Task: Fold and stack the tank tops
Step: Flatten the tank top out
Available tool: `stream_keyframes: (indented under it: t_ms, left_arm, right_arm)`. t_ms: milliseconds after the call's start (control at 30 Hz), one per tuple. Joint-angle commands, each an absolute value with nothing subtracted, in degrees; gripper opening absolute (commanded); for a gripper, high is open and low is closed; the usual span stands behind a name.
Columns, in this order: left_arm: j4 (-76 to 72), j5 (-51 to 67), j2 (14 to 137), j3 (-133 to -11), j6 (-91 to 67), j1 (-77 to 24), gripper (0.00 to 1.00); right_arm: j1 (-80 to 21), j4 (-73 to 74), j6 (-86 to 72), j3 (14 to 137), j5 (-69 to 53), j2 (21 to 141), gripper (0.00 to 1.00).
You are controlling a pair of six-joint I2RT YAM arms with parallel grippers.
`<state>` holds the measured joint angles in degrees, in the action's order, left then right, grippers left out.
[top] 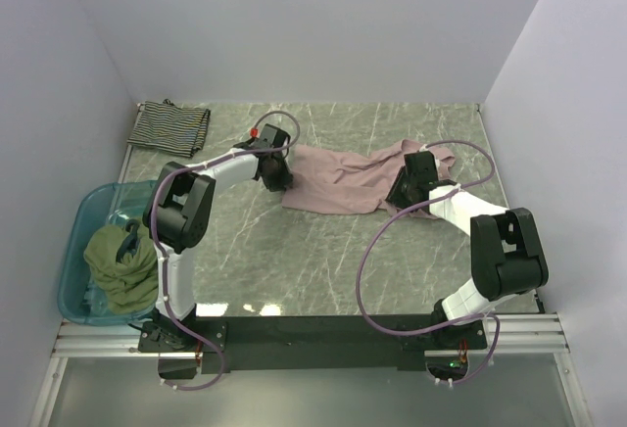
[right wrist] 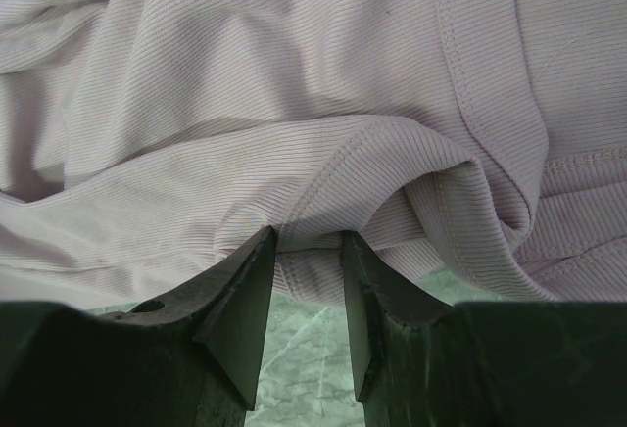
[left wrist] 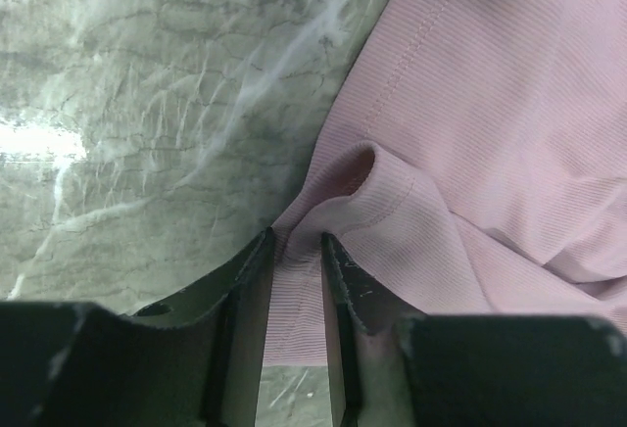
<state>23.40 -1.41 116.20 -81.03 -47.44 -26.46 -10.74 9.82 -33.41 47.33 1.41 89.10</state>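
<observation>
The mauve-pink tank top (top: 343, 180) lies crumpled across the middle back of the marble table (top: 323, 270). My left gripper (top: 277, 180) sits at its left end; in the left wrist view the gripper (left wrist: 297, 241) stands open over a raised fold of the pink cloth (left wrist: 490, 104), which lies loose between the jaws. My right gripper (top: 400, 195) is at the right end, and in the right wrist view it (right wrist: 309, 241) is open with the hem of the pink top (right wrist: 294, 74) between its tips. The striped tank top (top: 168, 126) lies folded at the back left. The olive-green one (top: 122, 260) is heaped in the tub.
A translucent blue tub (top: 76, 236) stands at the left edge beside the left arm's base. White walls close in the table on three sides. Purple cables loop over the right arm above the near half of the table.
</observation>
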Motion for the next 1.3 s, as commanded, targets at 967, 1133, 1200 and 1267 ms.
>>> stream_keyframes:
  t_ms: [967,1133,1200,1267]
  left_arm:
    - [20.74,0.26,110.4,-83.23,-46.05,-27.42,0.01]
    - [19.34,0.44,107.23,-82.27,-46.41,-27.16,0.01]
    - [18.81,0.35,105.91,-81.57,-46.84,-27.07,0.01]
    - [18.37,0.35,104.86,-80.86,-47.02,-26.63,0.01]
  right_arm:
    - [-10.9,8.0,-33.31,46.76,1.67,87.63,0.24]
    - [-10.9,8.17,-33.31,46.32,2.02,87.01,0.17]
    - [-10.9,8.17,-33.31,46.14,2.11,86.57,0.15]
    - [-10.9,8.35,-33.31,45.79,2.37,86.13,0.13]
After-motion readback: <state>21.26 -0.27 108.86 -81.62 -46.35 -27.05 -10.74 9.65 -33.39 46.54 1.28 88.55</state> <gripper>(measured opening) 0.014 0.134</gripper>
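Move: The pink tank top's near-left edge stands in a small fold right between the left hand's open fingertips, about 1 cm below its hand point. From that hand, the striped tank tops lie roughly 27 cm left and 16 cm ahead, and the green tank top about 39 cm left and 20 cm back. The right hand has the near hem's fold at its open fingertips, about 1 cm below; the rumpled far-right corner lies some 11 cm ahead and 10 cm right. The pink tank top's near-left fold is pinched as the left fingers shut fully, the hand easing barely half a centimetre right; then the hand lifts quickly, about 7 cm up, tilting its fingers some 10 degrees outward. The right hand stays in place over the near hem and narrows its fingers most of the way shut on the fold there. ##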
